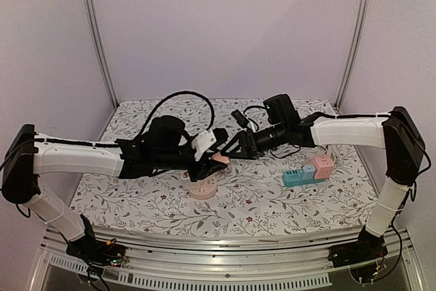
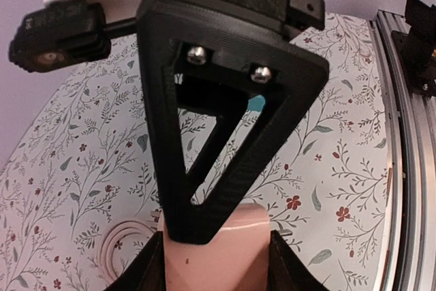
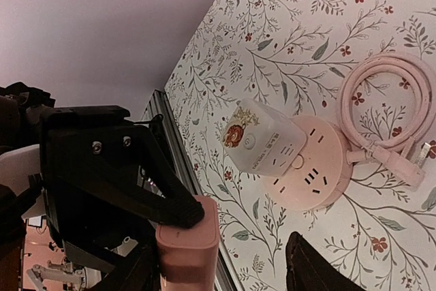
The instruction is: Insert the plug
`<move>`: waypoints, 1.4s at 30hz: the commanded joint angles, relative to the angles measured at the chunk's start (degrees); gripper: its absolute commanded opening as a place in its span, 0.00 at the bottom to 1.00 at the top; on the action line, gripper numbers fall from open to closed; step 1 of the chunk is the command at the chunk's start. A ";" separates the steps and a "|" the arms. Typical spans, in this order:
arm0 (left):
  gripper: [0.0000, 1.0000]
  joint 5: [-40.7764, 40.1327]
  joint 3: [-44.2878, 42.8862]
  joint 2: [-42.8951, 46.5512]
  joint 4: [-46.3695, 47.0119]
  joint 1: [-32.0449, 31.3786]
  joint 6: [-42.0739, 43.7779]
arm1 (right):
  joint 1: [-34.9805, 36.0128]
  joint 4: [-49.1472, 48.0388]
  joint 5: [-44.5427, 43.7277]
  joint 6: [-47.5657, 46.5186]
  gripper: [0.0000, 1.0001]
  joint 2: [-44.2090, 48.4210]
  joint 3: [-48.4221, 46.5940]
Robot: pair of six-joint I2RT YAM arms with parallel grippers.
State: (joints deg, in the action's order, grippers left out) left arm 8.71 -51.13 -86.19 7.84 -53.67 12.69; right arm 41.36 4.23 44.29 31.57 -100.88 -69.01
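Observation:
A pink block-shaped plug [image 1: 219, 158] hangs above the table with my left gripper [image 1: 208, 160] shut on it. In the left wrist view the plug [image 2: 218, 250] sits squeezed between my two dark fingers at the bottom edge. My right gripper [image 1: 235, 149] reaches in from the right and stands open around the plug [image 3: 187, 240]: one finger [image 3: 129, 270] is beside it, the other finger [image 3: 313, 267] well apart. The round pink socket base [image 3: 310, 172] lies on the table below, a white adapter [image 3: 262, 138] standing in it.
A coiled pink cable [image 3: 388, 110] lies joined to the round socket base [image 1: 203, 189]. A blue and pink socket block [image 1: 310, 170] stands at the right on the flowered tablecloth [image 1: 136, 189]. Black cables [image 1: 184, 97] run along the arms, and metal rails line the near edge.

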 commanded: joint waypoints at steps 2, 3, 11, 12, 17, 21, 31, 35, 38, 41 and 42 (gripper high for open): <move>0.30 -1.50 0.03 0.62 0.23 -2.88 2.54 | 1.63 -2.62 2.54 3.12 0.60 -4.00 -0.33; 0.30 -1.78 -0.12 0.43 0.05 -3.23 2.72 | 1.95 -2.64 2.67 3.14 0.58 -4.11 -0.33; 0.30 -3.91 -0.87 -0.87 -0.17 -4.42 3.81 | 2.44 -2.65 2.82 3.23 0.46 -2.68 1.46; 0.30 -4.02 -1.04 -1.09 -0.11 -4.43 3.90 | 2.70 -2.65 2.82 3.23 0.45 -2.51 1.61; 0.32 -4.47 -1.26 -1.79 0.34 -4.68 4.28 | 3.15 -2.65 2.17 3.13 0.31 -1.95 2.41; 0.49 -6.36 -0.68 -1.56 2.01 -5.10 3.75 | 3.26 -2.90 1.29 3.22 0.16 -1.39 2.91; 0.99 -10.46 2.69 2.66 7.24 -5.26 -2.45 | 3.43 -5.49 -11.49 5.74 0.10 6.00 7.38; 0.99 -13.36 3.36 5.06 8.21 -5.47 -10.31 | 3.97 -9.69 -21.84 7.98 0.09 11.39 10.60; 0.99 -16.60 3.95 4.62 10.87 -5.73 -16.67 | 4.54 -12.91 -26.02 9.76 0.09 13.29 11.99; 0.99 -20.97 3.00 2.43 12.31 -5.86 -21.80 | 4.79 -14.64 -27.81 10.72 0.07 13.78 11.98; 0.99 -21.36 2.64 1.64 13.14 -5.86 -22.86 | 4.90 -15.32 -28.22 11.27 0.06 13.70 12.09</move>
State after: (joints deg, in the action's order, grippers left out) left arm -6.92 -48.47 -82.02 17.39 -58.41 -1.08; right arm 45.56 -6.26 22.46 40.27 -88.23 -58.04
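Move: The left hand still grips the pink plug, its middle about 2 cm to the right of that hand point, 1 cm ahead and 1 cm below; the right gripper's open fingers wait some 5 cm to the right and 3 cm ahead. From the right hand the plug is roughly 3 cm left, 2 cm back, level. The round pink socket lies about 8 cm left of the right hand, 3 cm back and 16 cm below; the cable coil about 5 cm left, 7 cm ahead, equally low. Back and down about 2.5 cm each, edging left, the right hand brings its fingers around the plug and pinches it, while the left eases slightly back and down, holding on. The left fingers then open wide and let go; the right rises some 6 cm, drawing right and forward and turning clockwise with its grip kept, as the left rises about 7 cm empty, turning counter-clockwise. ##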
